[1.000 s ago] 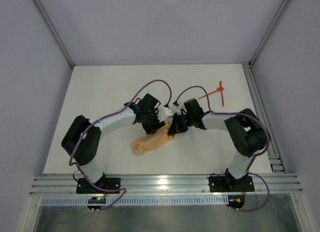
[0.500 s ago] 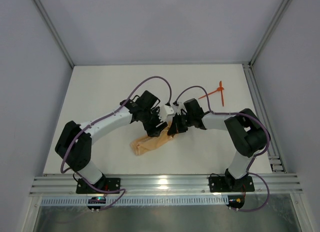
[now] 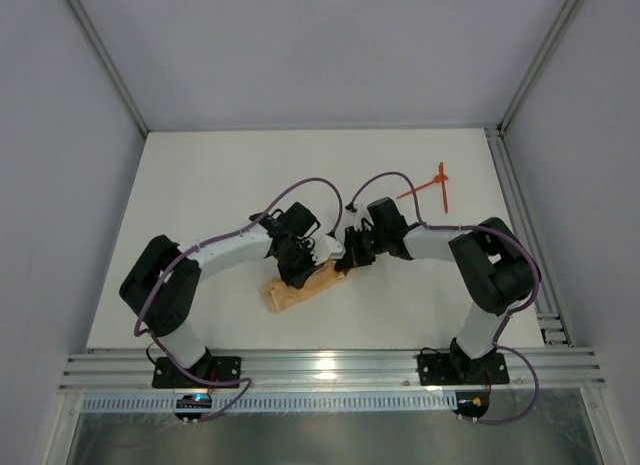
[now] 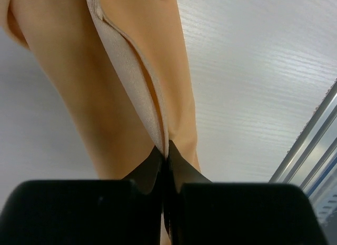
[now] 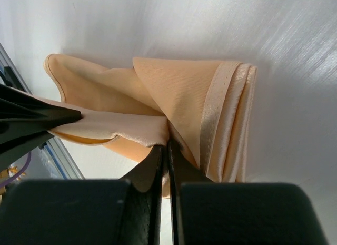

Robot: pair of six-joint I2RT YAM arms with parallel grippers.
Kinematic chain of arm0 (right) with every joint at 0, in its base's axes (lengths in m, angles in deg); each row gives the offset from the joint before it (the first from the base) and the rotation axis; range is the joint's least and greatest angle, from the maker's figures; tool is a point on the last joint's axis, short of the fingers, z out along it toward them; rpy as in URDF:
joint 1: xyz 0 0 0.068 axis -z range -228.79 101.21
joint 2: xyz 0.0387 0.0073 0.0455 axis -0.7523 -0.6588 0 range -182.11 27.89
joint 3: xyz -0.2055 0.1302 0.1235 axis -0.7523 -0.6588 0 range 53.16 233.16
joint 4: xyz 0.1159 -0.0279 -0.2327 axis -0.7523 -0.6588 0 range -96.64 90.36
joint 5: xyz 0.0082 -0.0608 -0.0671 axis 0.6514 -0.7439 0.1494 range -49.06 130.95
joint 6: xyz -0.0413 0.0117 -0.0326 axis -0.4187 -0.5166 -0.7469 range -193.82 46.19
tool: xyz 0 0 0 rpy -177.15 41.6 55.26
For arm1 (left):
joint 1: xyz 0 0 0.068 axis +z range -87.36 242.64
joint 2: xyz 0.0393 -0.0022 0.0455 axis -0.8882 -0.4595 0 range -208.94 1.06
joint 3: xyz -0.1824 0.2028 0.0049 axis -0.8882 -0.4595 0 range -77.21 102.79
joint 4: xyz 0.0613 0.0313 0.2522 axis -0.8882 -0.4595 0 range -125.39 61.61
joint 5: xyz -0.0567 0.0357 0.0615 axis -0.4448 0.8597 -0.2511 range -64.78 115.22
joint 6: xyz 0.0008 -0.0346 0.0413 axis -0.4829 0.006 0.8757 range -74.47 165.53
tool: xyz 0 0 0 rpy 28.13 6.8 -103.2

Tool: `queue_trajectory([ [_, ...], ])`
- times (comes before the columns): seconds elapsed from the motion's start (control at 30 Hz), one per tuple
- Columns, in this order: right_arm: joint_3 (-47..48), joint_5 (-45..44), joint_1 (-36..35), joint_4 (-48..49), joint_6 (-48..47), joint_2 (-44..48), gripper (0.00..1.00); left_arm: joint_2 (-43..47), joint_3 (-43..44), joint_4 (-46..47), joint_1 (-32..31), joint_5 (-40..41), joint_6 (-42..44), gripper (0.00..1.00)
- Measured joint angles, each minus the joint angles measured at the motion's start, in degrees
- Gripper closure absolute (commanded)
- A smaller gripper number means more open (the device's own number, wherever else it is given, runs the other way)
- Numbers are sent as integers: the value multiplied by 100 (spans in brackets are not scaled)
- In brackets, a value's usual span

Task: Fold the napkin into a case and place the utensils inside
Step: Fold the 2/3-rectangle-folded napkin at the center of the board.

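Note:
The peach-orange napkin [image 3: 290, 292] lies folded into a narrow strip on the white table, between the two arms. My left gripper [image 3: 301, 275] is shut on a hemmed edge of the napkin [image 4: 131, 71], with its tips [image 4: 167, 148] pinching the cloth. My right gripper [image 3: 345, 262] is shut on a fold at the strip's right end, its tips [image 5: 168, 143] clamped on the napkin [image 5: 184, 92]. Its folded layers stack to the right. The left gripper's black fingers [image 5: 31, 121] show at the left of the right wrist view. The orange-red utensils [image 3: 428, 189] lie crossed at the back right, untouched.
An aluminium rail [image 3: 330, 366] runs along the table's near edge and also shows in the left wrist view [image 4: 310, 145]. A side rail [image 3: 520, 215] borders the table's right edge. Both arms' purple cables arch over the middle of the table.
The left gripper has come down toward the near side and shut on the napkin's edge. The napkin now looks narrower. The right gripper has stayed shut on its fold.

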Motion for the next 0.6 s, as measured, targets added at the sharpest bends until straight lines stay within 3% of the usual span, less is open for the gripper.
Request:
queue_trajectory([
  [0.17, 28, 66, 0, -13, -76, 9, 70, 0, -116, 68, 140, -4, 17, 100],
  [0.6, 415, 164, -15, -772, -345, 369, 65, -251, -247, 81, 457, -201, 142, 100],
])
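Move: The left gripper pinches the napkin's top flap; the folded napkin's middle lies about 3 cm to its right, 1 cm farther out and 3 cm below, and the napkin's left end some 6 cm to this gripper's left, 3 cm back and 3 cm lower. The right gripper, shut on the other end of the flap, has the napkin's middle roughly 8 cm to its left, 5 cm back and 2 cm below. Let go of the flap with the right gripper, opening it to about a third and raising it some 3 cm off the cloth. Meanwhile keep the left gripper's pinch on the flap and bring it left and down in equal measure, about 3 cm in all, towards the napkin's left end, with next to no wrist turn. ##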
